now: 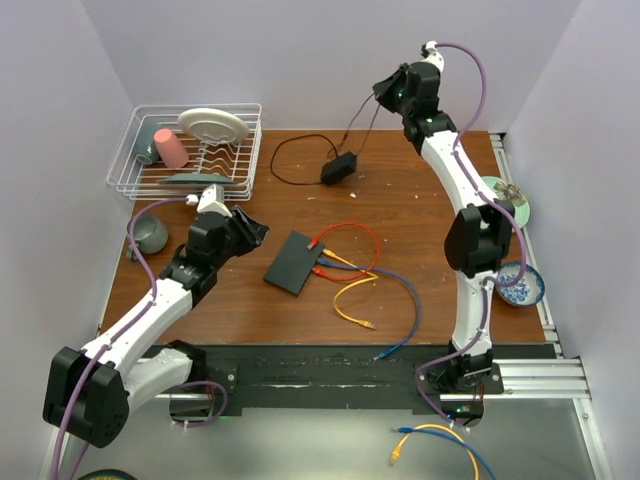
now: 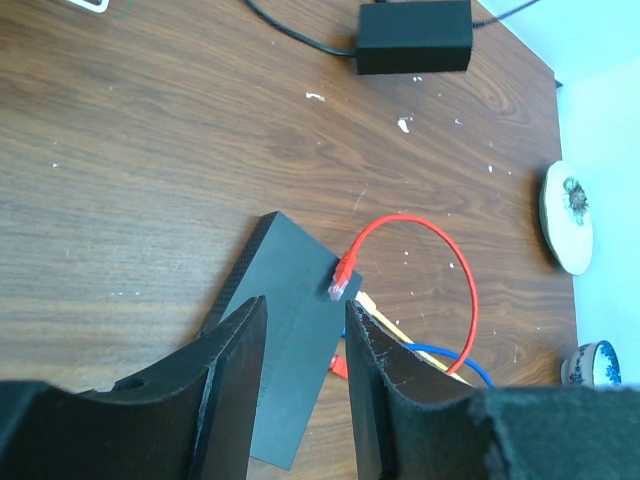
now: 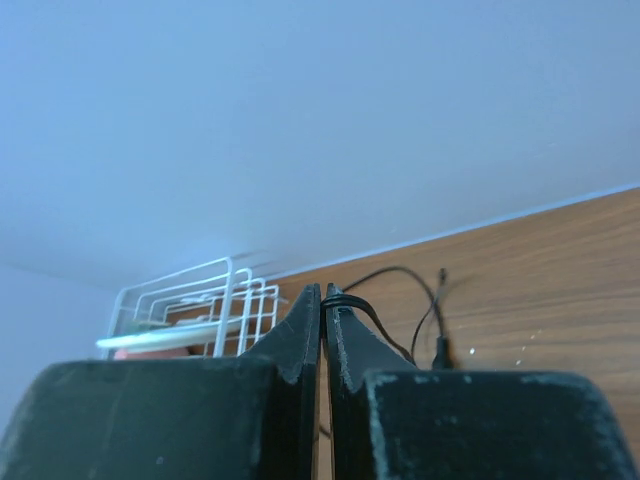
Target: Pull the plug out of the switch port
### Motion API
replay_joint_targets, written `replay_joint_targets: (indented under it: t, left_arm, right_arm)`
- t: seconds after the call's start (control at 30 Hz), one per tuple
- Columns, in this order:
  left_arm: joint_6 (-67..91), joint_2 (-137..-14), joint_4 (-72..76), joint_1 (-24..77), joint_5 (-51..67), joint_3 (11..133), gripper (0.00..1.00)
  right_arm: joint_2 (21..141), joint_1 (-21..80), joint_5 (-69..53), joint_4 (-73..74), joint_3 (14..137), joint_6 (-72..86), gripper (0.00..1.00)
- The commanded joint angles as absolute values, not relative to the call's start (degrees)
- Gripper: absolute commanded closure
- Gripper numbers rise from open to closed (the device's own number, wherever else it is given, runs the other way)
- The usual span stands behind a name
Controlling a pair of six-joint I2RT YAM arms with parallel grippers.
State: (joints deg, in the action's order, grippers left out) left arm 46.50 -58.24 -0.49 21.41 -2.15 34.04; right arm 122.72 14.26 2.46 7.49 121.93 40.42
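The flat black switch box (image 1: pixel 293 263) lies mid-table, its port edge (image 1: pixel 320 257) facing right with red plugs (image 1: pixel 317 244), a yellow cable (image 1: pixel 355 305) and a blue cable (image 1: pixel 400 295) at it. In the left wrist view a red plug (image 2: pixel 343 277) rests at the box's (image 2: pixel 300 340) far corner, and a second red plug (image 2: pixel 338 365) shows at the edge. My left gripper (image 1: pixel 250 232) (image 2: pixel 305 308) hangs open well above the table, behind and left of the box. My right gripper (image 1: pixel 385 92) (image 3: pixel 322 292) is raised at the back, shut on the thin black cord (image 3: pixel 350 303) of the adapter (image 1: pixel 338 168).
A white dish rack (image 1: pixel 130 170) with a plate and a pink cup stands back left, with a grey bowl (image 1: pixel 148 233) in front of it. A plate (image 1: pixel 508 190) and a blue patterned bowl (image 1: pixel 522 283) sit along the right edge. The red cable loops (image 1: pixel 360 235) right of the box.
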Motion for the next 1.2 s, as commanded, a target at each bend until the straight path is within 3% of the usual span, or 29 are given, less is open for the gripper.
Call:
replay_joint_targets:
  t: [0.0,0.17,0.2,0.23,0.27,0.3,0.37,0.47,0.83,0.9,0.93,1.17]
  left_arm:
    - [47.1,-58.8,2.2,21.5,-2.3,33.4,0.58]
    - [47.3,-60.0,3.1,21.5,-1.9,33.0,0.58]
    - [47.2,-60.5,3.1,21.5,-1.9,33.0,0.58]
    - [47.1,-60.7,3.2,21.5,-1.8,33.1,0.59]
    - [47.1,-61.0,3.2,21.5,-1.7,33.1,0.59]
    - [46.9,-61.2,3.2,21.5,-1.6,33.2,0.59]
    - [46.9,-61.3,3.6,21.5,-1.4,32.9,0.59]
    - [46.9,-61.3,4.0,21.5,-1.5,32.8,0.59]
    - [45.9,-61.1,0.5,21.5,-1.6,36.6,0.59]
    - [45.1,-63.1,-2.0,21.5,-1.1,38.5,0.58]
    - [44.5,-63.7,-3.5,21.5,-0.6,39.1,0.58]
    - [42.0,-66.1,-6.6,21.6,-1.0,41.4,0.56]
  right_arm:
    - [130.2,13.5,3.7,10.9,131.2,41.9,1.00]
    - [139.0,11.9,3.5,10.7,133.9,43.8,1.00]
    - [140.3,11.3,3.2,12.4,136.0,44.0,0.94]
    - [141.7,10.9,1.9,13.4,137.4,43.8,0.81]
    - [143.3,10.7,1.2,14.3,138.9,43.5,0.55]
    - [143.1,10.6,1.0,14.8,138.3,43.2,0.46]
    - [137.9,10.7,1.1,8.2,129.8,42.5,0.31]
    - [129.2,10.8,0.5,0.3,117.8,43.3,0.22]
    - [105.4,18.5,5.1,-0.4,102.1,37.6,0.13]
    - [102.0,22.4,8.2,-0.2,97.0,35.9,0.09]
    - [98.5,23.8,9.2,-0.2,94.9,34.5,0.01]
    - [83.0,32.1,15.7,0.3,71.0,30.6,0.01]
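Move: The right hand, shut on the black cord, holds it high over the table's far edge; the cord's black adapter lies about 30 cm below the hand, some 7 cm back and 10 cm to its left. The switch sits roughly 30 cm back and 21 cm left of that hand, also 30 cm below. From the idle left hand the adapter lies about 23 cm ahead, 16 cm right and 14 cm lower. Right hand sinks about 20 cm, opens wide to let go of the black cord, then swings back, up and left. ##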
